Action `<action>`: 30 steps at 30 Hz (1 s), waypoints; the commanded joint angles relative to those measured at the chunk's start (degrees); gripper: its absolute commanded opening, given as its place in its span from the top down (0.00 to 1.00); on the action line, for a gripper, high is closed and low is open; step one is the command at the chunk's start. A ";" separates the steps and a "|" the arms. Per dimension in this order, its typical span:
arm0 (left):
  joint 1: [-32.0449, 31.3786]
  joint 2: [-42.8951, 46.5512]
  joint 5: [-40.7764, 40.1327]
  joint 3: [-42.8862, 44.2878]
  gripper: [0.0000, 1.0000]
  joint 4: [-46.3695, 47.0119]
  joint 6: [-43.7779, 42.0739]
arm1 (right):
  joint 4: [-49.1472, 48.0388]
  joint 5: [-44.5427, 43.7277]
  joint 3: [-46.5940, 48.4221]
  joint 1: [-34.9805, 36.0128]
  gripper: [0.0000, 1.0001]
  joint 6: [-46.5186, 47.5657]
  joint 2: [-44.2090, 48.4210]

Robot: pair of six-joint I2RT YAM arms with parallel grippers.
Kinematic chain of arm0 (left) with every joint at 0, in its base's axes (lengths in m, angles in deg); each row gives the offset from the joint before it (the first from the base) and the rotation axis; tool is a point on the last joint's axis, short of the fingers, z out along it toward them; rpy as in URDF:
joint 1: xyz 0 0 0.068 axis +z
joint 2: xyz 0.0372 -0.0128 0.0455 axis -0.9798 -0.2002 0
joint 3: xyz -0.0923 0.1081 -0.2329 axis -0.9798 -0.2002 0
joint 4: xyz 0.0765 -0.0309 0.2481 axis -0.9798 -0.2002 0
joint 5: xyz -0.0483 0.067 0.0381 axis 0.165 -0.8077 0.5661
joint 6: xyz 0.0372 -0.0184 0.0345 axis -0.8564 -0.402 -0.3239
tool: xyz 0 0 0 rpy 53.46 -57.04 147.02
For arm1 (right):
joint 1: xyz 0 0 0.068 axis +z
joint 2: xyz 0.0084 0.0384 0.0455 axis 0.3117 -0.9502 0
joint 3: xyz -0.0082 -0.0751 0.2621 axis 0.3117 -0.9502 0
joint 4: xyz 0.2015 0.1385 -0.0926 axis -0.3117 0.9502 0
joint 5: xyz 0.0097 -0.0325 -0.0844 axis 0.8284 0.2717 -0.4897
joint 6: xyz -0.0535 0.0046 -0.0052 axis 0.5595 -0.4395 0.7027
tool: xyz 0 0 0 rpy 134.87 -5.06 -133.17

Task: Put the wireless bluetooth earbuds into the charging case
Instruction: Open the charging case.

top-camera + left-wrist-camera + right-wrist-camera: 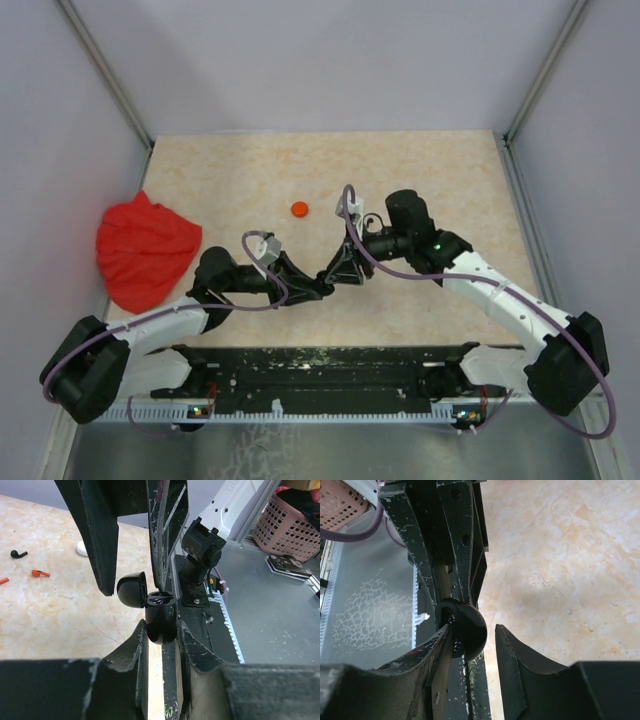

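My left gripper (pixel 161 630) is shut on the lower body of the black charging case (pixel 161 620), held upright with its domed lid (pixel 132 590) swung open to the left. Whether an earbud sits in the dark well I cannot tell. My right gripper (pixel 472 630) is open around the case lid (pixel 470 630): one finger (pixel 437 650) touches it, the other (pixel 512 655) stands apart. In the top view both grippers (pixel 318 288) (pixel 340 272) meet at mid-table. A black earbud (pixel 19 554) and an orange-red earbud (pixel 40 573) lie on the table to the right.
A red cloth (pixel 145 250) lies bunched at the table's left edge. An orange disc (pixel 300 208) sits behind the grippers. A white round piece (pixel 82 548) lies near the loose earbuds. A black rail (pixel 320 375) runs along the near edge, and a pink basket (pixel 287 520) stands off the table.
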 commanded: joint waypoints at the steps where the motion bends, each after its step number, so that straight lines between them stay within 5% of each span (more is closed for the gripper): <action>1: -0.23 0.39 0.55 0.34 0.97 3.33 1.00 | -1.15 1.63 0.55 0.94 0.61 2.01 -0.99; 9: -0.21 0.11 0.66 0.43 0.92 3.42 1.46 | 0.15 0.53 1.50 1.15 0.76 3.00 -1.01; 20: -0.26 0.20 1.44 1.27 0.52 -1.92 -0.83 | 10.88 -9.04 6.50 4.65 0.94 8.85 -1.33; 30: -0.34 -1.27 3.24 2.53 0.48 -5.44 -2.07 | 17.87 -14.94 11.06 6.97 0.95 12.04 -1.43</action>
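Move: The left hand still holds the body of the already open charging case at its fingertips; the raised lid stands about 2 cm ahead, 1 cm right and 2 cm above that hand. From the right hand the lid lies between its parted fingers, about 1 cm left; the case body is about 2 cm back, 2 cm left and 1 cm lower. The orange disc is roughly 14 cm ahead of the right hand and 8 cm left, some 18 cm lower. The right hand, after settling barely half a centimetre, shuts its fingers on the open lid of the charging case, one finger outside the dome and the other in the gap on its inner side, and keeps that pinch. Only then does the left hand open and let go of the case body, sinking about 1.5 cm, while the right hand carries the case down about 1 cm more and a little to the right, tipping its leftward-pointing fingers some 10 degrees farther down. ##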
